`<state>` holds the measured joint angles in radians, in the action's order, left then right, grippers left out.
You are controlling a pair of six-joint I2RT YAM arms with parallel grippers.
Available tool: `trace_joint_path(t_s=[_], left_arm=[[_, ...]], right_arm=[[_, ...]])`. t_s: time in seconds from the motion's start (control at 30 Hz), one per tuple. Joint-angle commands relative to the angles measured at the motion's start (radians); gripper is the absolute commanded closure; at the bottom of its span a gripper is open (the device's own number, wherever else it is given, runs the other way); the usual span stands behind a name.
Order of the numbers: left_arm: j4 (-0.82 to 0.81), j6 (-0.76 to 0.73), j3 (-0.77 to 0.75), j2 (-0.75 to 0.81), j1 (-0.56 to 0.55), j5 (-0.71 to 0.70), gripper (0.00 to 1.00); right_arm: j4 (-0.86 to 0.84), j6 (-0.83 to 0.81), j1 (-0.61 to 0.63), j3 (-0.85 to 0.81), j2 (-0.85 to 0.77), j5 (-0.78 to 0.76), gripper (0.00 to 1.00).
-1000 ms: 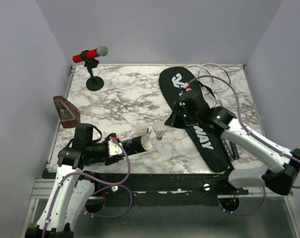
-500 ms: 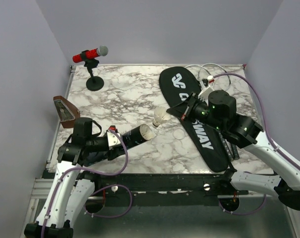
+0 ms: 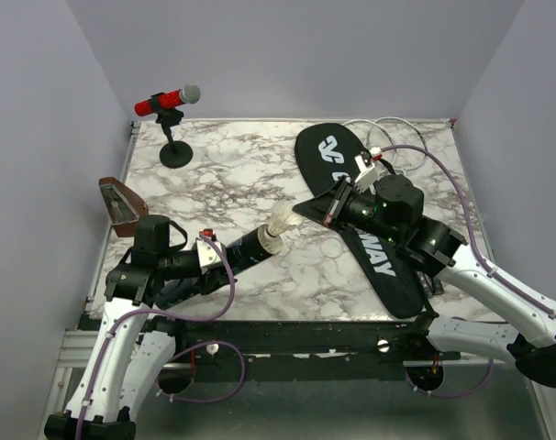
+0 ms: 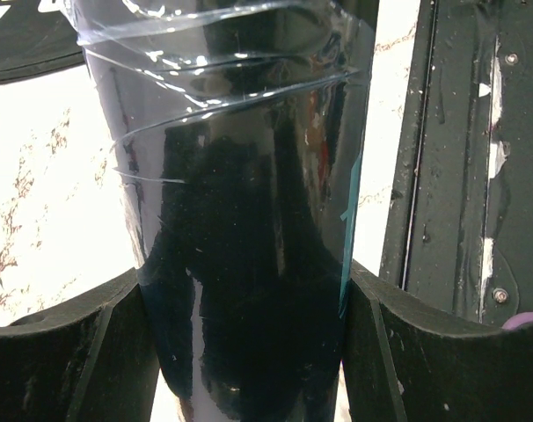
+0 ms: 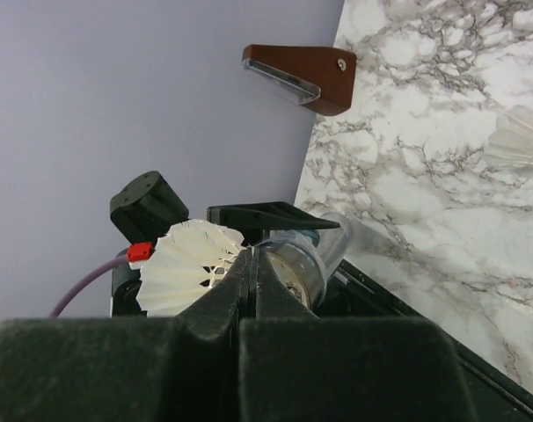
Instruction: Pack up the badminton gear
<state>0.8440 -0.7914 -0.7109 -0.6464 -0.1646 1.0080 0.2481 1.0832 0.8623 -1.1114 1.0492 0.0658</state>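
My left gripper is shut on the long black tube, one finger pressing each side. In the top view the tube slants up to the right from that gripper. My right gripper is shut on the feather edge of a white shuttlecock, right beside the tube's open mouth. From above, the shuttlecock hangs at the tube's end with the right gripper behind it. Another shuttlecock lies on the marble. The black bag lies under the right arm, with thin racket frames beside it.
A red microphone on a black stand stands at the far left corner. A brown wedge sits at the left table edge, also in the right wrist view. Dark racket handles lie by the bag's near end.
My right gripper has lifted the shuttlecock off the marble and carried it left to the tube's mouth. The left arm has raised the tube's open end toward it.
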Motion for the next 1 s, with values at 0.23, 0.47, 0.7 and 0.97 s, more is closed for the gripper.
trace_joint_path(t_s=[0.23,0.47,0.7,0.97], left_arm=[[-0.077,0.076,-0.044,-0.007,0.007,0.075,0.71],[-0.079,0.086,-0.067,-0.015,0.007,0.078,0.71],[-0.053,0.058,-0.061,-0.006,0.007,0.069,0.71],[-0.019,0.029,-0.067,-0.001,0.007,0.066,0.71]], right_arm=[[-0.099,0.049,0.027,0.097,0.028,0.103,1.00],[-0.075,-0.003,0.078,0.067,0.086,0.103,0.74],[0.046,-0.080,0.112,0.009,0.103,0.042,0.50],[0.178,-0.173,0.110,-0.042,0.054,-0.061,0.37]])
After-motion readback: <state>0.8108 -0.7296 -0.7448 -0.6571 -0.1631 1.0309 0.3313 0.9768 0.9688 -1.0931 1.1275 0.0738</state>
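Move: The right hand still pinches a shuttlecock by its feather rim, cork towards the tube; the tube mouth lies about 6 cm to its left, 4 cm back and 7 cm below. A loose shuttlecock lies on the table about 4 cm ahead, 7 cm left and 18 cm below this hand, and a clear lid 2 cm ahead, 8 cm right and 19 cm below. From the left hand, which keeps the tube tilted mouth-up, the pinched shuttlecock is some 13 cm right, 6 cm ahead and 10 cm above. The right hand lowers the pinched shuttlecock about 6 cm while travelling roughly 4 cm left and 3 cm back, swinging some 10 degrees counter-clockwise, to feed it cork-first into the tube mouth; from about halfway its fingers open to roughly two-thirds, letting go of the feathers, and it then eases almost 2 cm back to the right. Against it the left hand keeps its grip on the tube and raises it about 1.5 cm. ##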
